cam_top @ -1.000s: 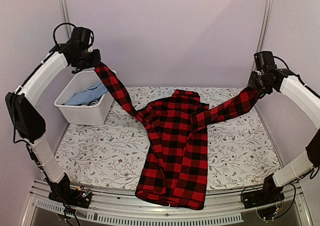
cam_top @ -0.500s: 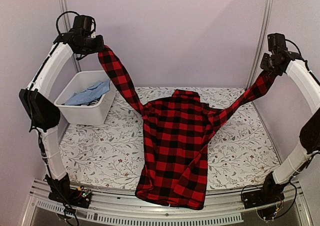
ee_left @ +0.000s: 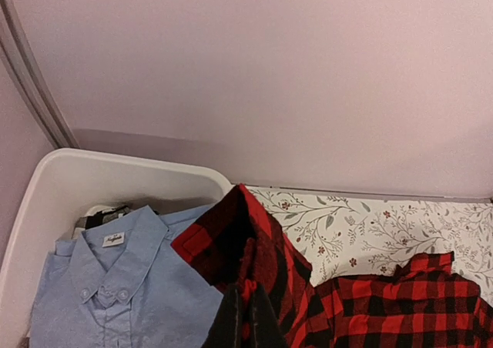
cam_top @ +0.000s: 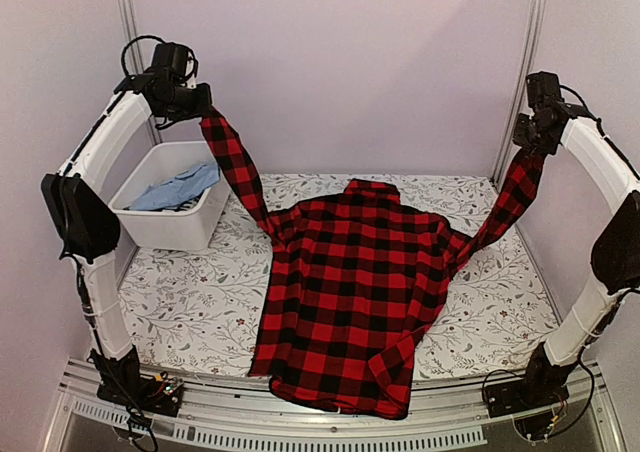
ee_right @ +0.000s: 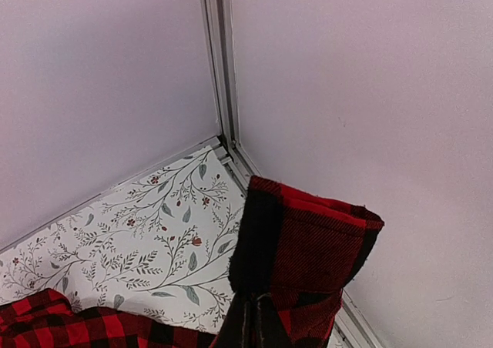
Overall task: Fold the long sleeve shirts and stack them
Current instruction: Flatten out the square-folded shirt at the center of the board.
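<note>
A red-and-black checked long sleeve shirt [cam_top: 350, 292] lies spread on the flowered table, its hem hanging over the near edge. Both sleeves are lifted high. My left gripper [cam_top: 200, 107] is shut on the left sleeve's cuff [ee_left: 231, 236] up at the back left, above the bin. My right gripper [cam_top: 527, 144] is shut on the right sleeve's cuff [ee_right: 308, 248] up by the right post. The collar [cam_top: 372, 187] points to the back wall. A light blue shirt [ee_left: 115, 286] lies in the bin.
A white plastic bin [cam_top: 165, 227] stands at the back left of the table [cam_top: 180, 302]. Metal frame posts [cam_top: 520, 82] rise at both back corners. The side walls stand close to both arms.
The right gripper has risen and drawn its sleeve up and outward. The shirt's body has spread wider and flatter on the table.
</note>
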{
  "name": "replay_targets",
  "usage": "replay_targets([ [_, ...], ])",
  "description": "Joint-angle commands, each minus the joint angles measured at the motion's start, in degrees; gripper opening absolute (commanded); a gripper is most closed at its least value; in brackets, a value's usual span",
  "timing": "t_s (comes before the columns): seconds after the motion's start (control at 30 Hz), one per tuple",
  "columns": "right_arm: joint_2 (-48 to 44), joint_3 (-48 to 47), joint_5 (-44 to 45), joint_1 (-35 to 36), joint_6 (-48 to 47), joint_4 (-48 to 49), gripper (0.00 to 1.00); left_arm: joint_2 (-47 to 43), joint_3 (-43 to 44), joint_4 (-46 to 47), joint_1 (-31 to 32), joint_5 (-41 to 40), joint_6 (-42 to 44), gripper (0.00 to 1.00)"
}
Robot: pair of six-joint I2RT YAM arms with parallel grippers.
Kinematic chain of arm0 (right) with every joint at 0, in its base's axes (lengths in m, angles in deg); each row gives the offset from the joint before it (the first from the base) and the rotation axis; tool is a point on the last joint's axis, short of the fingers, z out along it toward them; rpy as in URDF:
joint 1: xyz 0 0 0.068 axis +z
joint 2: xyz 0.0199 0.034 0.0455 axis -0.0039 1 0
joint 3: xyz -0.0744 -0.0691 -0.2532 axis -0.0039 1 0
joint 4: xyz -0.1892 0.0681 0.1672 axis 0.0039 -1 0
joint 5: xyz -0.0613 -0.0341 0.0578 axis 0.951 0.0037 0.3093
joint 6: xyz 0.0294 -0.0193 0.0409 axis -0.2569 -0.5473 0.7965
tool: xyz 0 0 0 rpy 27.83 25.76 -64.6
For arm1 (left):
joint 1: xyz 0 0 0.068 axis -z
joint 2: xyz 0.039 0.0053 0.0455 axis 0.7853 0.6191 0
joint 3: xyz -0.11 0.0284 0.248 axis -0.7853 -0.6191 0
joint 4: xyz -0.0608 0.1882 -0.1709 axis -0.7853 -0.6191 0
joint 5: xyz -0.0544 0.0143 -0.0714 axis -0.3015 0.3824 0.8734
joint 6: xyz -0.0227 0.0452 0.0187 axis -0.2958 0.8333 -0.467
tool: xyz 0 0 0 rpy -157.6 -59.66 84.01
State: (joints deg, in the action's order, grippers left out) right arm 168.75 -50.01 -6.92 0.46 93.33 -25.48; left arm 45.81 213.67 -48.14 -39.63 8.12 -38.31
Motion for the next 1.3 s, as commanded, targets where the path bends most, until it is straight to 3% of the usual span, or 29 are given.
replay_targets([
  [0.0, 0.9, -0.7, -1.0, -0.3, -1.2, 1.3, 0.03, -0.3, -0.1, 2.1, 0.6, 1.8, 1.1, 0.00],
  [0.17, 3.4, -2.4, -3.0, -0.3, -2.0, 0.6, 0.03, -0.1, -1.4, 2.1, 2.6, 3.8, 1.2, 0.00],
  [0.27, 4.5, 0.3, -5.0, 0.5, -1.0, 0.4, 0.02, -1.3, -7.5, 3.5, 6.4, 4.2, 0.2, 0.00],
  [0.53, 1.7, 24.3, -10.9, 12.8, 5.2, 10.3, 0.03, -7.4, -38.5, 18.0, 17.4, 7.8, -6.9, 0.00],
  [0.73, 5.7, 36.2, -18.1, 17.3, 12.1, 17.1, 0.03, -3.9, -49.8, 24.3, 20.5, 14.9, -12.4, 0.00],
  [0.97, 10.1, 40.1, -17.5, 16.5, 13.8, 19.0, 0.02, 2.4, -51.7, 26.0, 19.8, 15.2, -13.1, 0.00],
  [1.27, 17.1, 37.4, -20.4, 10.3, 11.2, 19.0, 0.01, 10.8, -47.6, 23.8, 14.3, 14.3, -13.2, 0.00],
])
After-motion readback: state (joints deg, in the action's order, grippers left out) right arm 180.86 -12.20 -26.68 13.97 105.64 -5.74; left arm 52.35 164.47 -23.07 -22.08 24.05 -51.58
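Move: Each hand already holds a raised cuff high over the board. The shirt's left armpit, where that cuff is taken, lies some 34 cm below the left hand, about 13 cm back and 18 cm to the right. The collar is about 9 cm ahead and 42 cm right of this hand, the white box level with it and 12 cm left. From the right hand the right armpit lies 31 cm down, 7 cm back and 15 cm left, the collar 18 cm ahead and 37 cm left. Down, inward and back together, both hands swing their cuffs from high beside the shirt to the armpits: the left sinks about 34 cm while going right and back, the right about 31 cm while going left and somewhat back. Both wrists tip some 30 degrees further down and the fingers keep their hold; at the very end the hands ease slightly forward, close over the cloth. ##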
